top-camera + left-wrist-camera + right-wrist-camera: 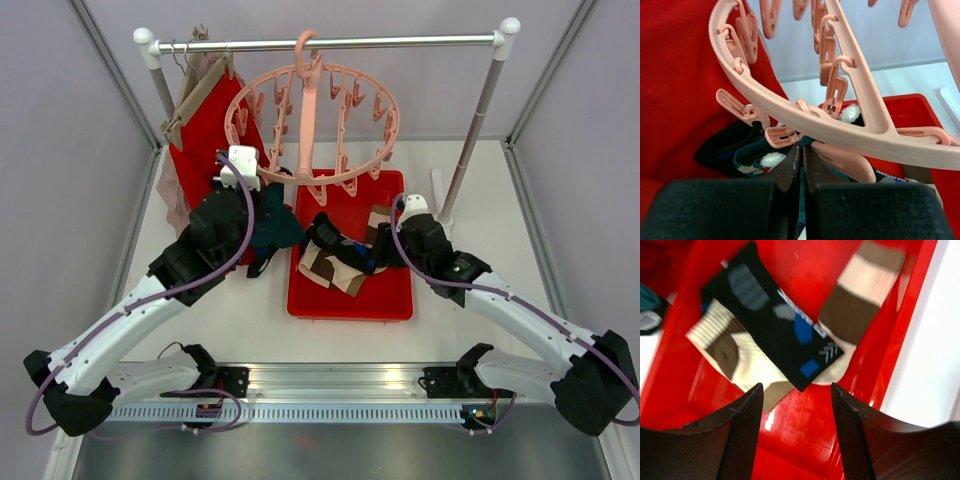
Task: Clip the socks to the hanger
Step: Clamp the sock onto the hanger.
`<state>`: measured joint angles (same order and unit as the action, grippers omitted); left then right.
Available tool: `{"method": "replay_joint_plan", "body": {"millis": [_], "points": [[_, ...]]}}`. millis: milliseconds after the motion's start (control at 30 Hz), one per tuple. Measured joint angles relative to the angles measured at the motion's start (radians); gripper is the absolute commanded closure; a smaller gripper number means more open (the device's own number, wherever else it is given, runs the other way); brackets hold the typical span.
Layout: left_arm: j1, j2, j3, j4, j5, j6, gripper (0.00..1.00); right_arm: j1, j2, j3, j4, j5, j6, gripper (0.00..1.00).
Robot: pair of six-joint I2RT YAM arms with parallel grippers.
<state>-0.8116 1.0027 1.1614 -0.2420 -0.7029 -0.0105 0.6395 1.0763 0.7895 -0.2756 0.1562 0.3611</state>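
Observation:
The pale-pink ring hanger (310, 110) hangs by its hook from the rail, and its rim (840, 131) crosses the left wrist view just above my fingertips. My left gripper (268, 200) (802, 147) is shut on a dark teal patterned sock (280, 230) (757, 161), held right under a clip peg (782, 136). My right gripper (372, 252) (796, 390) is open and empty above the red tray (350, 300) (805, 435). In the tray lie a black sock with blue and white marks (335, 245) (772, 315) and brown-and-cream socks (860, 290) (732, 347).
A red cloth (205, 135) (680, 90) on a wooden hanger hangs at the rail's left end, close behind my left arm. The rail's right post (475, 130) stands beside the tray. Grey walls enclose the white table (250, 320).

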Motion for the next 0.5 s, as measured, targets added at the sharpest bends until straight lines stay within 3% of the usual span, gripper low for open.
{"method": "replay_joint_plan", "body": {"millis": [500], "points": [[0.093,0.116,0.023,0.006,0.111,-0.113,0.95,0.034,0.205,-0.09,0.127,0.033,0.184,0.39]]}}
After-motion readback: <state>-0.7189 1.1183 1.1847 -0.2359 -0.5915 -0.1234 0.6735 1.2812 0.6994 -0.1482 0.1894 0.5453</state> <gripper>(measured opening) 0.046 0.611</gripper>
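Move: The black sock in the red box, next for the right hand, lies about 7 cm to its left, 6 ahead and 13 below. The near striped sock is some 9 cm left and 2 ahead, the far striped sock 11 straight ahead, both about 14 below. The left fingers are at a hanger clip; the green sock hangs about 10 cm below them and 2 right, and the clip with dark cloth sits 6 left, 3 ahead, 2 above. Over the black sock in the box, the right hand sinks about 8 cm, easing slightly left near the end; its open fingers tip some 10 degrees further down, their gap unchanged, touching nothing yet. Meanwhile the left hand, still nearly shut on the green sock's clip, eases forward and down roughly 4 cm, drifting a little right, letting the hanger ring swing back forward with it. ##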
